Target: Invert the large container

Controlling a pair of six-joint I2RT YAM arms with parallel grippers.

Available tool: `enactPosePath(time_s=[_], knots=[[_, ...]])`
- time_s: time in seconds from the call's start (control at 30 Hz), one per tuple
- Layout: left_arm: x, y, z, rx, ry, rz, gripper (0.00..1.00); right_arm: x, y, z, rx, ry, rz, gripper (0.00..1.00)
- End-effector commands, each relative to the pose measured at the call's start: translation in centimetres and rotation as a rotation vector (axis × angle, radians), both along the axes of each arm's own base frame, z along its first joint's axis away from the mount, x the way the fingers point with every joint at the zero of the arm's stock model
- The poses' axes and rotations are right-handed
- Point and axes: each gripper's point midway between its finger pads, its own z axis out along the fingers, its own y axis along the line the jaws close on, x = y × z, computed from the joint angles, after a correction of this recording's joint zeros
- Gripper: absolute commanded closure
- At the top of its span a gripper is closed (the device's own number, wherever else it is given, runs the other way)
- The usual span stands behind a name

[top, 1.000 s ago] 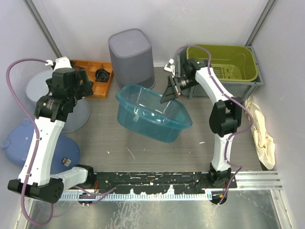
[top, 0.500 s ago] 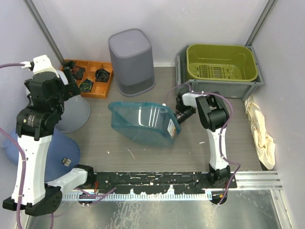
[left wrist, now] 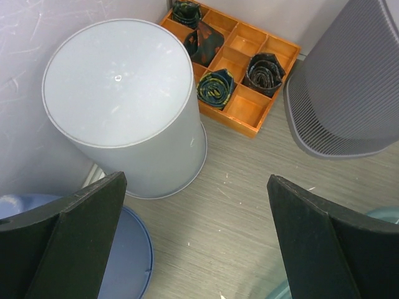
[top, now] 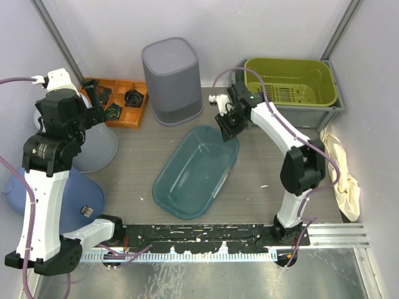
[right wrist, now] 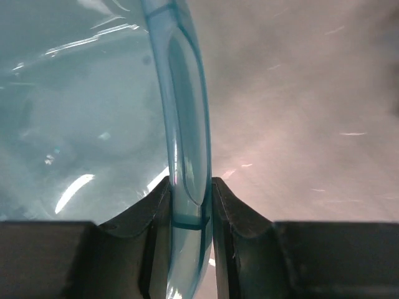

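Observation:
The large teal see-through container (top: pixel 193 171) lies flat on the table in the middle, apparently mouth up with its base down. My right gripper (top: pixel 226 128) is shut on its far rim. In the right wrist view the rim (right wrist: pixel 187 143) stands clamped between the two fingers of that gripper (right wrist: pixel 189 187). My left gripper (top: pixel 93 109) hangs open and empty high over the left side, apart from the container. In the left wrist view its gripper (left wrist: pixel 199 249) has both fingers spread wide.
A dark grey bin (top: pixel 171 78) stands behind the container. An orange tray (top: pixel 118 103) with small dark items, a pale upturned bucket (left wrist: pixel 118 106) and a blue lid (top: pixel 37 187) are at the left. An olive basket (top: pixel 290 84) in a grey crate and a cloth (top: pixel 344 171) are at the right.
The right gripper swung the tilted container round in the air and lowered it to the table, mouth up. The left arm drew back to the left and rose.

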Motion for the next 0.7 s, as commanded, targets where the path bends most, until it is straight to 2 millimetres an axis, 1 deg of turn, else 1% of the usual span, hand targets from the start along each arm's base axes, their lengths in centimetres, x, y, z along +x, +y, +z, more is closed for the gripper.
enactPosePath(time_s=[0.0, 0.03, 0.17, 0.23, 0.33, 0.4, 0.47, 0.53, 0.57, 0.6, 0.67], knots=[[0.2, 0.0, 0.6, -0.005, -0.021, -0.005, 0.01, 7.6, -2.0, 8.7, -0.082, -0.492, -0.176, 0.99], [0.3, -0.1, 0.4, -0.005, -0.015, -0.008, 0.01, 8.0, -2.0, 9.7, -0.063, -0.541, -0.187, 0.99], [0.5, -0.3, -0.2, -0.011, 0.0, -0.01, 0.01, 7.9, -0.9, 12.8, 0.085, -0.733, -0.193, 0.99], [0.6, -0.4, -0.6, -0.019, 0.008, -0.012, 0.01, 8.5, -0.9, 13.8, 0.052, -0.822, -0.181, 0.99], [0.9, -0.6, -1.2, -0.028, 0.022, -0.016, 0.01, 10.2, -1.6, 16.4, -0.053, -0.993, -0.177, 0.99], [1.0, -0.7, -1.6, -0.029, 0.032, -0.015, 0.01, 10.9, -2.4, 18.8, -0.146, -1.113, -0.188, 0.99], [1.1, -0.6, -1.9, -0.027, 0.039, -0.01, 0.01, 11.1, -3.1, 21.4, -0.265, -1.235, -0.201, 0.99], [1.1, -0.5, -2.0, -0.025, 0.039, -0.004, 0.01, 10.9, -3.3, 24.0, -0.368, -1.365, -0.2, 0.99], [1.2, -0.5, -2.0, -0.024, 0.038, 0.001, 0.01, 10.6, -3.1, 24.8, -0.429, -1.424, -0.19, 0.99], [1.3, -0.4, -2.1, -0.022, 0.041, 0.003, 0.01, 10.0, -2.5, 27.0, -0.503, -1.55, -0.184, 1.0], [1.5, -0.4, -2.1, -0.019, 0.044, 0.007, 0.01, 8.0, -1.3, 28.9, -0.655, -1.739, -0.148, 0.99]])
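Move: The right gripper already pinches the rim of the large container at its far right corner; the container's middle lies about 13 cm back, 12 cm left and 5 cm below. The upturned grey bin stands some 11 cm ahead and 19 cm left of the right gripper, the green basket about 16 cm ahead and 19 cm right, both near its height. From the high, empty left gripper, the container's middle is roughly 7 cm back, 32 cm right and 35 cm down. Keep the right fingers shut on the container's rim and swing it up about 18 cm and forward some 10 cm, tipping the wrist up about 70 degrees so the fingers go from pointing down to pointing ahead. Meanwhile let the open left gripper sink about 3 cm, touching nothing. ##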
